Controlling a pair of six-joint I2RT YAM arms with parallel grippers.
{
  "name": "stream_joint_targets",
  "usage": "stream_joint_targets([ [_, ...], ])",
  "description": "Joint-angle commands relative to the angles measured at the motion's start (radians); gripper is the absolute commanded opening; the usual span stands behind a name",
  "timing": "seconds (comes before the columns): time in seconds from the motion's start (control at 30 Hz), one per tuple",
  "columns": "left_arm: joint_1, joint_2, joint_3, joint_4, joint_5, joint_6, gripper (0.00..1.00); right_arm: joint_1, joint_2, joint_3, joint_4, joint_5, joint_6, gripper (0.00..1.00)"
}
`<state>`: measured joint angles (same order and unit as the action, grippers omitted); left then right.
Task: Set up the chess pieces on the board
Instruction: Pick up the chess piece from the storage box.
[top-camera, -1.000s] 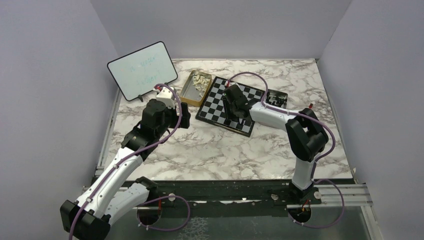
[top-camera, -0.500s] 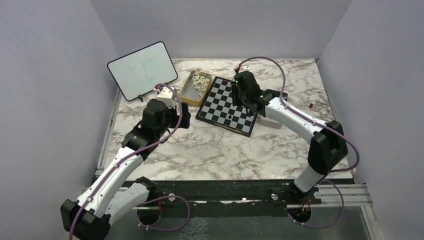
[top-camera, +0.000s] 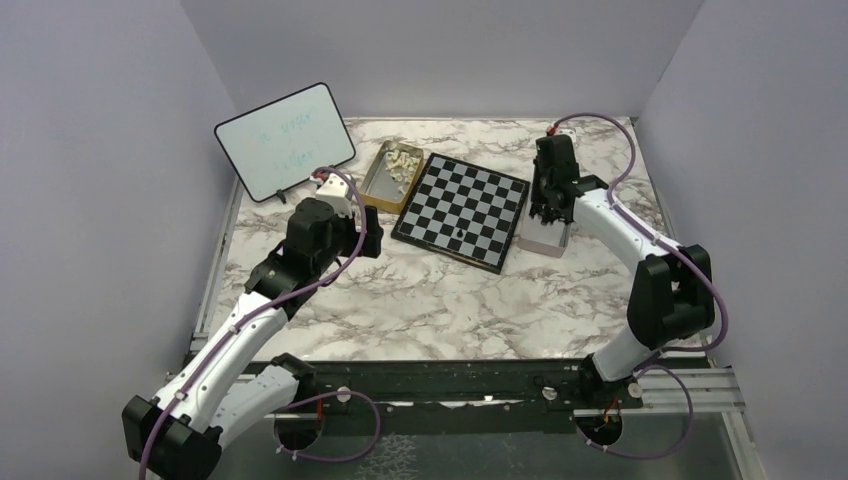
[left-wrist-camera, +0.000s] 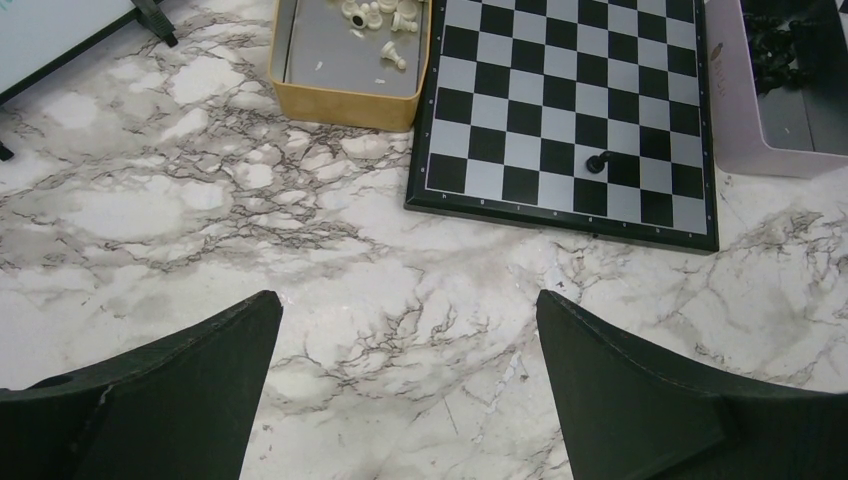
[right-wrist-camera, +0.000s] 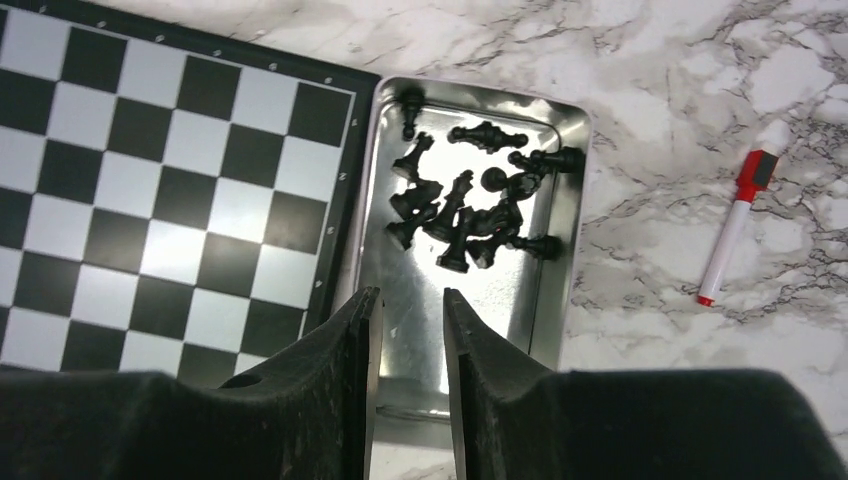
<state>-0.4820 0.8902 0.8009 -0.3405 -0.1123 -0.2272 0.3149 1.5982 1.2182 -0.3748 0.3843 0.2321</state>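
Note:
The board (top-camera: 470, 200) lies at the back of the table, and one black chess piece (top-camera: 458, 233) stands near its front edge, seen also in the left wrist view (left-wrist-camera: 598, 161). Several black chess pieces (right-wrist-camera: 470, 200) lie heaped in a silver tin (right-wrist-camera: 400, 300) to the right of the board. My right gripper (right-wrist-camera: 410, 295) hangs over that tin's near end, its jaws a narrow gap apart with nothing between them. Cream chess pieces (left-wrist-camera: 378, 15) lie in a gold tin (left-wrist-camera: 345, 98) left of the board. My left gripper (left-wrist-camera: 405, 300) is wide open over bare marble, well short of the board (left-wrist-camera: 570, 100).
A white dry-erase board (top-camera: 285, 140) leans at the back left. A red marker (right-wrist-camera: 735, 225) lies on the marble to the right of the silver tin. Grey walls close in the table on three sides.
My right arm has swung from above the board's front squares to over the silver tin, leaving a black piece standing on the board. The left arm has not moved.

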Motion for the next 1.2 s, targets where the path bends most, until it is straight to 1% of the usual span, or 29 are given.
stream_joint_targets([
  [0.0, -0.006, 0.000, 0.001, 0.001, 0.023, 0.005, 0.99, -0.060, 0.046, -0.019, 0.092, -0.027, -0.011, 0.33],
  [0.17, -0.006, 0.007, 0.001, 0.002, 0.024, 0.005, 0.99, -0.130, 0.098, -0.021, 0.161, -0.080, -0.018, 0.32],
  [0.37, -0.006, 0.021, 0.002, 0.001, 0.022, 0.005, 0.99, -0.195, 0.187, 0.016, 0.195, -0.152, -0.003, 0.30],
  [0.73, -0.005, 0.035, 0.003, 0.001, 0.017, 0.008, 0.99, -0.222, 0.297, 0.061, 0.220, -0.141, -0.009, 0.29],
  [1.17, -0.005, 0.036, 0.006, 0.000, 0.016, 0.008, 0.99, -0.227, 0.346, 0.092, 0.209, -0.114, -0.020, 0.29],
])
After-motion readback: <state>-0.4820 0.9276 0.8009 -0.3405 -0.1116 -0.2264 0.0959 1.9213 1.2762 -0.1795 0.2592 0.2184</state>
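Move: From the right hand, the round-ended black piece in the storage box lies about 7 cm ahead, 7 cm to the right and 11 cm below. A long black piece lies crosswise some 2 cm beyond it, another stands off 3 cm to its right against the box wall, and a third lies 4 cm to its left and 2 cm farther out. For the left hand the round-ended piece is roughly 19 cm ahead, 47 cm right and 18 cm below. Down, to the right and forward at once, the right hand sweeps into the storage box, sinking about 9 cm, then creeps the last 2 cm forward almost level, up to the round-ended black piece. On the way it turns slightly clockwise and tips its fingers a little further down. The fingers stay partly open, their tips close about that piece; contact can't be made out. ##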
